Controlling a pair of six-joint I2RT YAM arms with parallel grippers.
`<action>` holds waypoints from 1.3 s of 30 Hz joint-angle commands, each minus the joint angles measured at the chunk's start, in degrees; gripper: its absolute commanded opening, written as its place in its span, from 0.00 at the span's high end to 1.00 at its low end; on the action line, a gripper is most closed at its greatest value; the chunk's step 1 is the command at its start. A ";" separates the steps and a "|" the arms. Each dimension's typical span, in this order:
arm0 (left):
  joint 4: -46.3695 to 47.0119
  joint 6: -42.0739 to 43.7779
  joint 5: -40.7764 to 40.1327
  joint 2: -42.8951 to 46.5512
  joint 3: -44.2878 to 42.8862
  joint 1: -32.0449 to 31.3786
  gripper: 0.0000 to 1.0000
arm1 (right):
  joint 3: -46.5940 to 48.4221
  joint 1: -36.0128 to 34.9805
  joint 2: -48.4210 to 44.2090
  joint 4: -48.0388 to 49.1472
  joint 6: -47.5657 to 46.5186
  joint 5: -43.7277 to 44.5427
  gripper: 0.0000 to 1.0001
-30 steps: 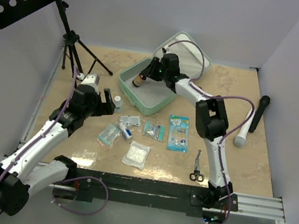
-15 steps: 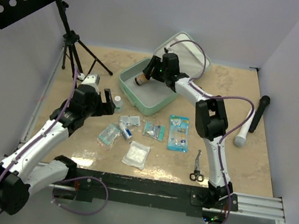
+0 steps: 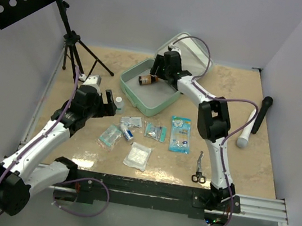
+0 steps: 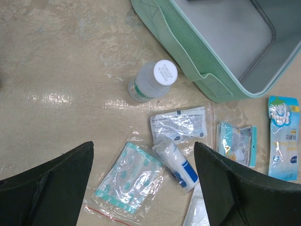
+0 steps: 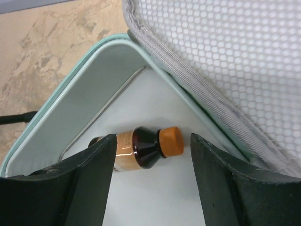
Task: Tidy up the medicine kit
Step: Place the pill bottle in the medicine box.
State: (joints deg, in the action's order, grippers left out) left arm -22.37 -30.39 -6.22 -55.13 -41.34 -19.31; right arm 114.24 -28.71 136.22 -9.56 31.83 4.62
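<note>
The medicine kit (image 3: 152,109) is a mint-green zip case lying open at the back centre, its mesh-lined lid (image 5: 225,52) raised. A brown bottle with an orange cap (image 5: 146,147) lies on its side on the kit's pale floor (image 3: 146,80). My right gripper (image 5: 153,140) hovers just above it, open, fingers on either side and not touching; in the top view it (image 3: 158,72) is over the kit's far corner. My left gripper (image 4: 143,147) is open and empty above loose packets, left of the kit (image 3: 107,98).
On the table in front of the kit are a white-capped clear bottle (image 4: 153,81), a plaster packet (image 4: 128,178), a gauze roll (image 4: 178,161) and several sachets. Scissors (image 3: 198,171), a microphone (image 3: 263,114) and a tripod stand (image 3: 73,44) are around the edges.
My right gripper has opened and let go of the brown bottle, which now lies flat in the kit. It has drawn back slightly. The left arm has not moved.
</note>
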 commanded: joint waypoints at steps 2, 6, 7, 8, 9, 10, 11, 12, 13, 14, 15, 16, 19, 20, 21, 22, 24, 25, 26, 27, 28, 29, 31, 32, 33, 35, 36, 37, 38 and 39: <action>0.40 -0.02 0.15 0.03 -0.23 -0.03 0.08 | 1.70 -0.99 -6.40 -0.55 -4.84 6.19 0.32; 0.48 -0.11 0.15 0.03 -0.14 -0.03 0.08 | -1.20 -3.63 -8.69 -0.54 -8.97 7.50 0.49; 0.57 -0.11 0.24 -0.06 -0.14 -0.03 0.08 | -1.99 -4.33 -9.04 -0.72 -9.77 8.12 0.59; 0.66 -0.02 0.33 -0.15 -0.14 -0.03 0.08 | -2.96 -5.12 -9.48 -0.81 -10.38 8.73 0.71; 0.75 -0.11 0.42 -0.24 -0.14 0.06 0.08 | -4.01 -5.91 -10.09 -0.55 -10.82 9.26 0.82; 0.66 -0.11 0.50 -0.32 -0.14 -0.11 0.08 | -5.15 -6.44 -10.36 -0.46 -11.00 9.70 0.93; 0.66 -0.11 0.59 -0.32 -0.14 -0.03 0.08 | -5.95 -6.80 -10.71 -0.46 -11.18 9.70 1.00; 0.66 -0.02 0.68 -0.32 -0.14 -0.11 0.08 | -6.91 -7.06 -10.89 -0.54 -11.27 9.79 1.00; 0.66 -0.11 0.77 -0.32 -0.14 -0.03 0.08 | -7.96 -7.50 -11.07 -0.37 -11.36 9.70 1.00; 0.75 -0.19 0.77 -0.24 -0.14 -0.11 0.08 | -8.85 -7.68 -11.24 -0.20 -11.36 9.62 1.00; 0.84 -0.19 0.86 -0.24 -0.14 -0.03 0.08 | -9.64 -7.76 -11.07 -0.02 -11.18 9.27 1.00; 1.01 -0.19 0.94 -0.32 -0.14 -0.03 0.08 | -10.08 -7.77 -10.63 -0.19 -11.18 9.18 1.00; 1.10 -0.11 1.30 -0.50 -0.14 -0.03 0.09 | -10.26 -7.68 -9.05 -0.98 -10.83 7.77 1.00; 1.10 -0.11 1.38 -0.59 -0.14 -0.03 0.09 | -10.35 -7.68 -8.52 -0.81 -10.57 8.20 1.00; 1.10 -0.02 1.38 -0.59 -0.23 -0.03 0.09 | -10.35 -7.59 -8.17 -0.37 -10.30 8.64 1.00; 1.01 -0.02 1.38 -0.59 -0.23 -0.11 0.09 | -10.26 -7.42 -7.82 0.15 -10.21 9.08 1.00; 0.75 0.07 1.12 -0.33 -0.23 -0.03 0.09 | -9.04 -7.15 -6.77 0.42 -9.95 8.74 1.00; 0.66 0.07 1.03 -0.15 -0.23 -0.03 0.09 | -8.07 -7.06 -6.15 0.60 -9.95 8.48 1.00; 0.57 0.07 0.95 -0.06 -0.23 -0.03 0.09 | -6.67 -6.98 -5.10 0.08 -10.12 8.12 1.00; 0.57 0.07 0.77 0.11 -0.23 -0.03 0.09 | -5.00 -6.89 -3.79 -0.80 -10.21 8.21 1.00; 0.49 0.07 0.60 0.20 -0.23 -0.11 0.09 | -2.81 -6.80 -2.47 -1.85 -10.39 8.21 1.00; 0.49 0.07 0.51 0.29 -0.23 -0.11 0.09 | -1.05 -6.71 -1.06 -2.82 -10.39 8.30 1.00; 0.22 0.16 0.16 0.47 -0.32 -0.03 0.09 | 1.42 -6.27 0.79 -3.53 -10.30 8.30 1.00; 0.14 0.16 -0.02 0.64 -0.32 -0.03 0.09 | 1.86 -5.92 1.41 -3.45 -10.21 8.38 1.00; 0.05 0.16 -0.20 0.73 -0.32 0.06 0.09 | 2.22 -5.83 1.67 -3.27 -10.04 8.73 1.00; 0.05 0.16 -0.46 0.90 -0.32 -0.03 0.09 | 2.57 -5.22 2.11 -2.39 -9.86 8.65 1.00; 0.13 0.16 -0.37 0.91 -0.32 -0.03 0.09 | 2.83 -4.96 2.38 -2.30 -9.77 8.30 1.00; 0.13 0.24 -0.46 0.91 -0.32 -0.03 0.09 | 3.27 -4.69 2.64 -1.95 -9.60 7.95 1.00; 0.22 0.25 -0.46 0.91 -0.32 -0.03 0.09 | 3.88 -4.60 3.08 -1.86 -9.69 7.86 1.00; 0.22 0.25 -0.64 0.82 -0.32 -0.03 0.09 | 5.02 -4.51 3.43 -1.78 -9.77 7.60 1.00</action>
State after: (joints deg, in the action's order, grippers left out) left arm -22.37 -30.39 -6.17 -55.24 -41.34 -19.31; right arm 114.32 -34.15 139.98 -12.67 21.89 12.47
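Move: The pill bottle lies on its side in the open medicine box, already released, about 4 cm left of the right hand, level with it fore and aft and 6 cm below. The box's middle is some 4 cm back and 2 cm left of that hand, the white-capped bottle outside it 13 cm back and 15 cm left. From the left hand the pill bottle is roughly 13 cm ahead, 12 cm right and 12 cm below. Shutting empty, the right hand rises backward some 7 cm, then sinks about 10, easing forward towards the pill bottle. ##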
